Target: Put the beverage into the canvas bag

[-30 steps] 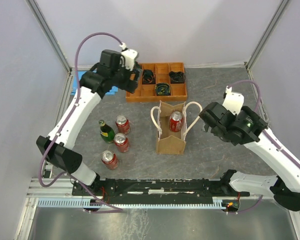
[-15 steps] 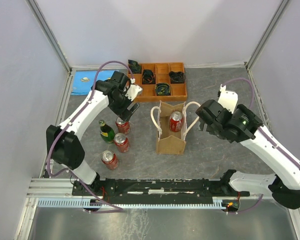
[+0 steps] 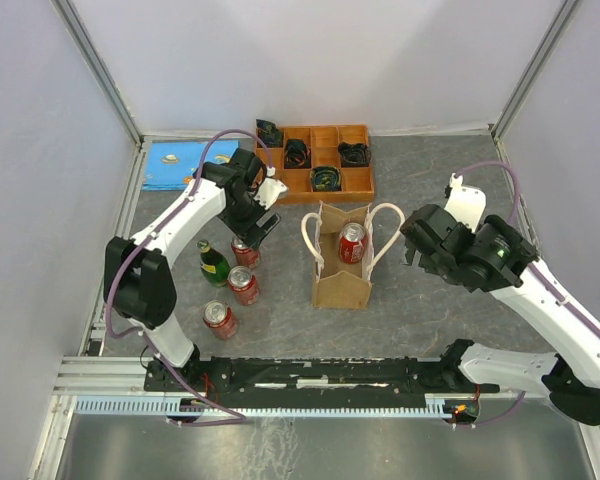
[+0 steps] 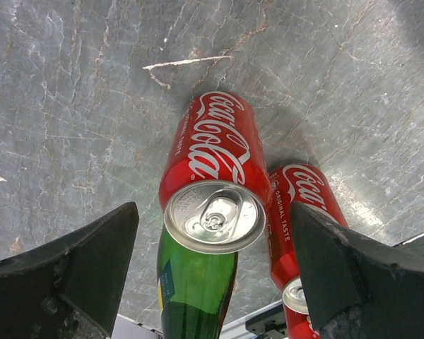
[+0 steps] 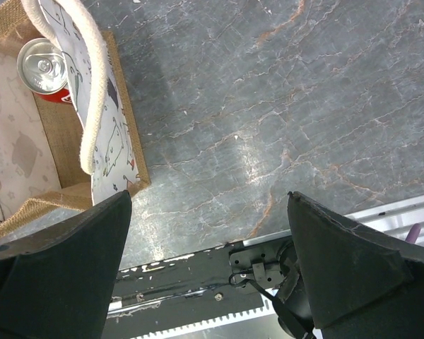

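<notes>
Three red Coca-Cola cans and a green bottle (image 3: 213, 263) stand at the left of the table. My left gripper (image 3: 250, 228) hangs open over the farthest can (image 3: 245, 252). In the left wrist view that can (image 4: 215, 152) stands upright between my two wide-apart fingers, its silver top level with the left gripper's (image 4: 213, 215) tips, and neither finger touches it. The tan canvas bag (image 3: 341, 285) stands at the middle with one red can (image 3: 352, 242) inside. To the right of the bag my right gripper (image 3: 416, 246) is open and holds nothing.
An orange compartmented tray (image 3: 361, 184) with dark items sits behind the bag, and a blue flat object (image 3: 170, 165) lies at the back left. The two nearer cans (image 3: 243, 285) (image 3: 219, 319) and the bottle crowd close to the far can. The bag's cream handle (image 5: 92, 106) loops outward.
My left arm has swung from the back, near the orange tray, forward and down over the far can, and its jaws have widened a little. The right arm has barely shifted.
</notes>
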`<state>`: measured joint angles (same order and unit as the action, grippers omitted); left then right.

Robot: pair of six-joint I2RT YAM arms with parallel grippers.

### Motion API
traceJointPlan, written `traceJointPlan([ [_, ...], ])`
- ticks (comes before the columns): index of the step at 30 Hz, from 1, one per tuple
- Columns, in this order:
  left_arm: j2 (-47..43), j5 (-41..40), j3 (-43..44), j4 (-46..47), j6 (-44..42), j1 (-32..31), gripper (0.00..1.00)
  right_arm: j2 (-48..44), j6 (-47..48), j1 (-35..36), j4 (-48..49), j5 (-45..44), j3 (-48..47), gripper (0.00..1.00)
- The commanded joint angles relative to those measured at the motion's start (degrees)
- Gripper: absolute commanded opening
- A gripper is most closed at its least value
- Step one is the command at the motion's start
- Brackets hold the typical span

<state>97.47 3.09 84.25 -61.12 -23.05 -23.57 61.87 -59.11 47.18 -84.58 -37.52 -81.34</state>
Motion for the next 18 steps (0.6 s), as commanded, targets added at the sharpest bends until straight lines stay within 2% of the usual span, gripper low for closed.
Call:
traceJointPlan([
  [1,1.14,-0.47,-0.73,1.74,-2.81,0.56,0.93,-0.87,-1.22,-0.16,-0.45,-0.73,0.23,0.99],
  [9,2.46,-0.52,-2.44,2.30,-3.67,0.84,0.92,-1.84,-2.12,-0.16,-1.38,-1.05,0.67,0.99],
  [14,3.00,-0.63,-3.15,2.32,-3.75,0.92,0.84,-2.52,-2.84,-0.15,-1.37,-0.89,1.16,0.99],
  [15,2.99,-0.63,-3.38,2.27,-3.76,0.98,0.77,-2.54,-2.95,-0.16,-1.38,-0.89,1.23,0.99],
  [18,2.82,-0.54,-2.90,1.92,-3.83,1.07,0.37,-2.69,-3.17,-0.15,-1.38,-0.74,1.28,0.99],
])
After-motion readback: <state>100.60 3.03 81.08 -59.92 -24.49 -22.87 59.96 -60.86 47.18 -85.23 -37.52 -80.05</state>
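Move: The red can to be grasped stands upright just under the left hand, about 1 cm back and 1 cm left, its middle some 6 cm below the fingers. From that hand, the next can is about 10 cm back and 1 cm left, and the green bottle roughly 6 cm back and 8 cm left. From the right hand, the first can lies about 12 cm ahead, 43 cm left and 20 cm down. The left hand sinks about 3 cm around the red can's top, then closes its fingers to pinch its sides. ##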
